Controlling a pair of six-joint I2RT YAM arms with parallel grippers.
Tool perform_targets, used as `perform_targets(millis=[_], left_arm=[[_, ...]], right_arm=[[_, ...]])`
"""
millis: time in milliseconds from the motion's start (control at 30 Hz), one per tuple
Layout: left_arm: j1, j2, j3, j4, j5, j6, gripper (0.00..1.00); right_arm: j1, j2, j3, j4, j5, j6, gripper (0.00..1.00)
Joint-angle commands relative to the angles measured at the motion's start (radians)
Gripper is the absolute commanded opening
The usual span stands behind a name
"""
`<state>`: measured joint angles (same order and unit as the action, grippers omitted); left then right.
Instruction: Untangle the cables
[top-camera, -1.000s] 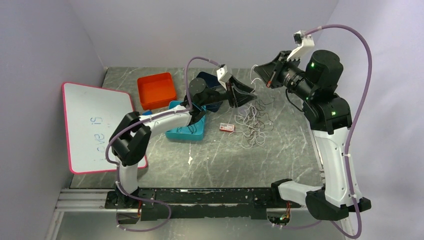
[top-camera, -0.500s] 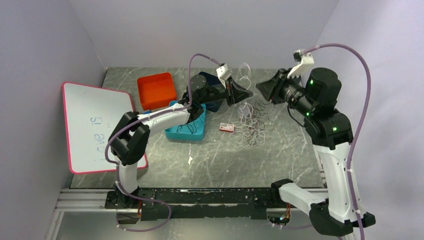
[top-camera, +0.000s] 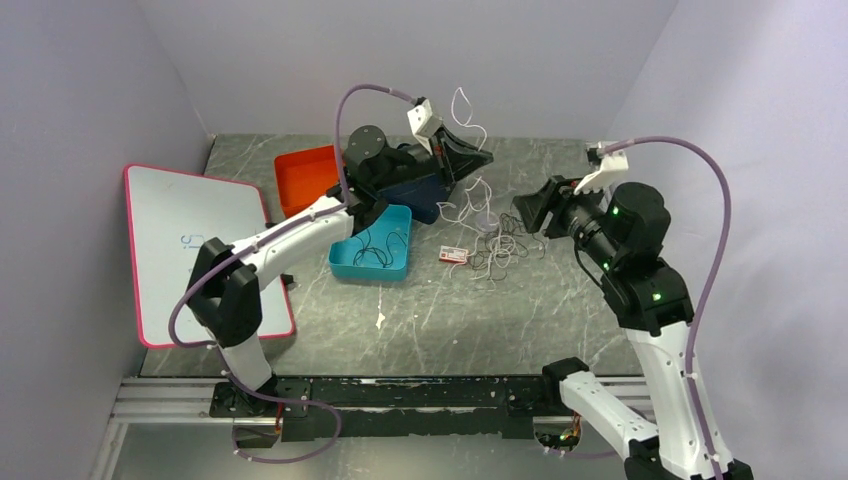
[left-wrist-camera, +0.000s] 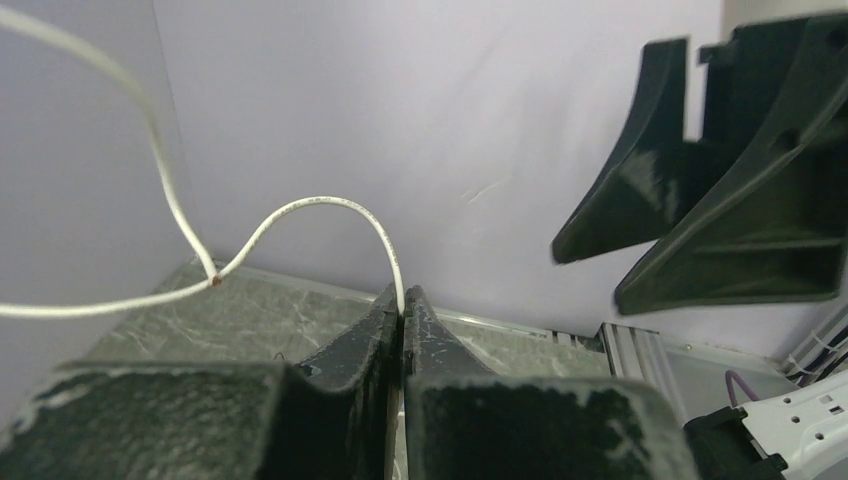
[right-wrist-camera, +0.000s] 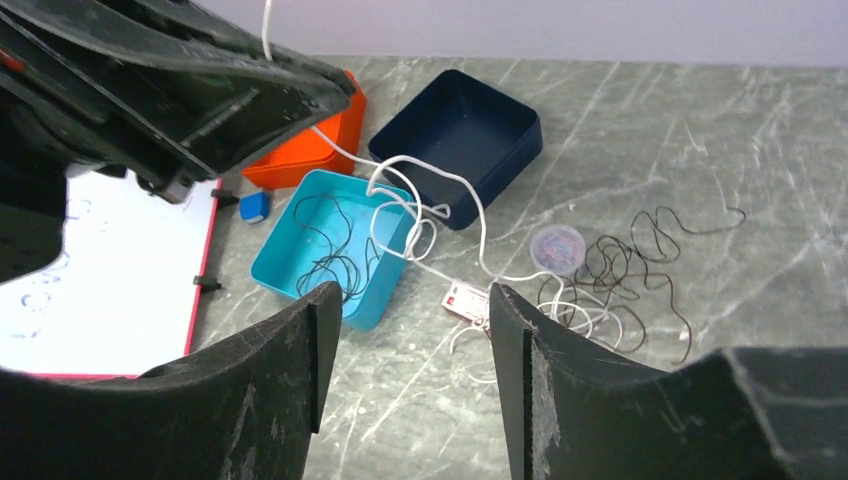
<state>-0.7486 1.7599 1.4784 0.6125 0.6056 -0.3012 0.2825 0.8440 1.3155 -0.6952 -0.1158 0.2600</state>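
The cables (top-camera: 497, 245) lie in a loose heap of whitish and black loops on the marble table, also visible as a heap (right-wrist-camera: 610, 272) in the right wrist view. One white cable (left-wrist-camera: 320, 203) is pinched at the tips of my left gripper (left-wrist-camera: 402, 300), which is shut on it. That gripper (top-camera: 482, 158) is raised above the table; the white cable (top-camera: 462, 108) loops above it and trails down to the heap. My right gripper (top-camera: 530, 206) hovers right of the heap, open, its jaws (right-wrist-camera: 410, 295) holding nothing.
A teal tray (top-camera: 345, 266) holding a black cable sits left of the heap. A navy box (right-wrist-camera: 460, 130) and an orange box (top-camera: 305, 178) stand behind it. A whiteboard (top-camera: 170, 240) lies far left. A small red-white tag (top-camera: 453, 255) and a clear round lid (right-wrist-camera: 557, 247) rest by the heap.
My left gripper closed on the white cable and lifted it up and back. My right gripper opened, let go and came down lower to the right of the heap.
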Motion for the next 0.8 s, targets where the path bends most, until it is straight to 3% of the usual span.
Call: perform_targets(millis=[0,333,533,767], left_arm=[[-0.003,-0.047,0.031,-0.028,0.005,0.018,0.07],[-0.003,-0.065,0.071,-0.116,0.031,0.011,0.07],[-0.004,-0.07,0.086,-0.148,0.047,0.008,0.07],[-0.011,-0.069,0.09,-0.172,0.059,0.005,0.07]], right_arm=[[0.003,-0.032,-0.104,0.253,-0.119,-0.082,0.6],[0.003,-0.118,-0.461,0.88,-0.309,-0.094,0.64],[0.003,-0.07,-0.541,1.043,-0.391,-0.11,0.63],[0.006,0.026,-0.522,1.099,-0.388,-0.134,0.61]])
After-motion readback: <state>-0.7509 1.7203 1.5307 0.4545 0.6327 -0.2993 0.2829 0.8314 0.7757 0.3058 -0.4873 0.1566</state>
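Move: The white cable's hanging stretch, just under the left fingertips, lies about 7 cm ahead of the right hand, 7 cm to its left and some 3 cm lower; from the left hand it is straight below by about 4 cm. On the table, roughly 36 cm below the right hand, are the cable tangle 17 cm straight ahead, the clear cup 21 cm ahead and 3 cm left, and the small box 14 cm ahead and 8 cm left. The white cable stays pinched in the nearly still left hand while the open right hand closes in on the strand hanging beneath those fingertips. The right hand goes left about 7 cm and forward roughly 3 cm, tipping its fingers up some 30 degrees and turning about 20 degrees counter-clockwise; its fingers stay wide open. ##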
